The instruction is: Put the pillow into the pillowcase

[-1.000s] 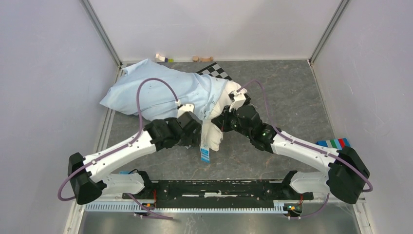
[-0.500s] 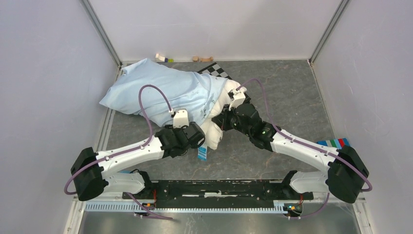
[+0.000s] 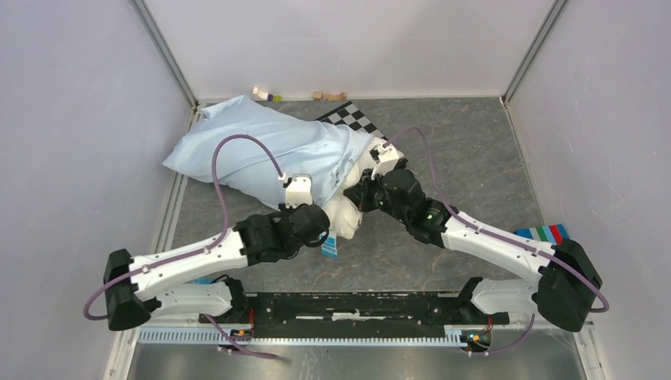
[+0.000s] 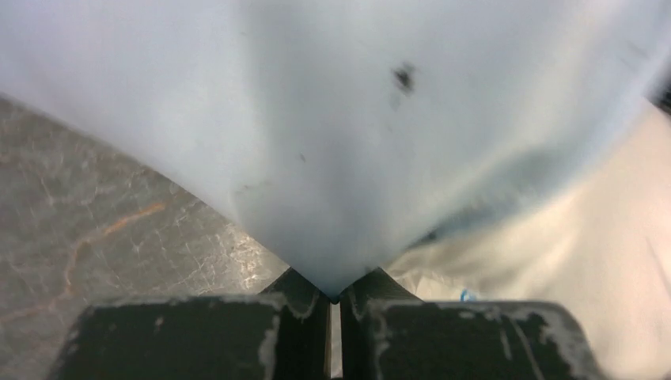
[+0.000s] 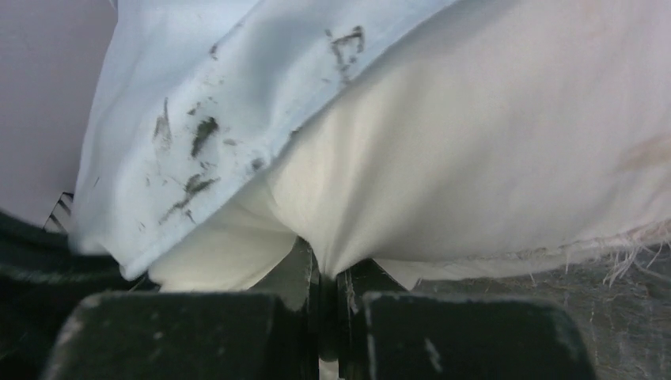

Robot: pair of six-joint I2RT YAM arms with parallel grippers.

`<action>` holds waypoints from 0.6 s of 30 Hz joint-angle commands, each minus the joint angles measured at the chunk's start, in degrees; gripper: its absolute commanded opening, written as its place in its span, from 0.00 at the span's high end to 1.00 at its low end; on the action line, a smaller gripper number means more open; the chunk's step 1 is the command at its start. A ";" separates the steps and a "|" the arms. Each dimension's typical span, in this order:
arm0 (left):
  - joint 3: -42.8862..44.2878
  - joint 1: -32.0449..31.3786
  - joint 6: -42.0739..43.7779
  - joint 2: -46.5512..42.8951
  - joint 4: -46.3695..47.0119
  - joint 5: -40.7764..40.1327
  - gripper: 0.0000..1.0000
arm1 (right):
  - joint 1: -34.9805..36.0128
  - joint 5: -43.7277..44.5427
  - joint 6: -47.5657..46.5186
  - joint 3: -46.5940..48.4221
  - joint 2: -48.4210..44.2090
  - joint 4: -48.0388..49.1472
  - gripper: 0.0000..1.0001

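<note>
The pale blue pillowcase (image 3: 261, 150) lies at the back left with the cream pillow (image 3: 348, 215) mostly inside it. Only the pillow's near end and its blue tag (image 3: 330, 247) stick out. My left gripper (image 3: 322, 229) is at the case's open hem and is shut on a fold of pillowcase (image 4: 332, 119), which is drawn to a point between the left gripper's (image 4: 332, 297) fingers. Beside it the pillow (image 4: 570, 237) shows. My right gripper (image 3: 358, 194) is shut on a pinch of the pillow (image 5: 490, 158). In the right wrist view the gripper (image 5: 328, 273) sits just under the smudged pillowcase (image 5: 214, 95) edge.
A black-and-white checkerboard panel (image 3: 352, 117) lies partly under the pillowcase at the back. Small blocks (image 3: 267, 95) and wooden bits (image 3: 328, 95) sit against the rear wall. A colour-striped card (image 3: 542, 233) lies at the right. Grey walls close in on both sides.
My left gripper has closed on the pillowcase hem. The hem now covers more of the pillow's end. The right gripper has kept its hold.
</note>
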 commanded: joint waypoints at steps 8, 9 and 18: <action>24.24 -10.52 27.13 -2.40 7.81 24.19 0.98 | 4.56 11.92 -1.08 2.65 0.98 5.51 1.00; 25.66 -10.44 26.98 -2.29 7.58 23.95 0.98 | 4.63 12.57 -1.05 2.21 0.81 5.60 1.00; 40.00 -4.22 24.36 4.27 -6.33 21.34 0.98 | 6.47 22.29 -1.25 -0.04 -4.04 3.57 1.00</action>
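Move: The left hand is already pinching the pillowcase near its open edge. The pillow's bunched end lies roughly 10 cm to its right and 8 cm ahead, near its height; the blue label hangs about 5 cm right, 5 cm back and 7 cm below. The case's bulk is some 20 cm ahead, 14 cm left and 8 cm lower. The right hand already grips the pillow, whose bunched middle is about 4 cm ahead, level sideways and 4 cm lower. Upward first and foremost, the left hand hauls its pinch of pillowcase about 14 cm, drawing it some 7 cm right and 5 cm back beside the gripped pillow, while the wrist swings some 35 degrees clockwise. The right hand keeps its pinch on the pillow and rises a few centimetres, its fingertips tilting slightly up and turning a little clockwise. ##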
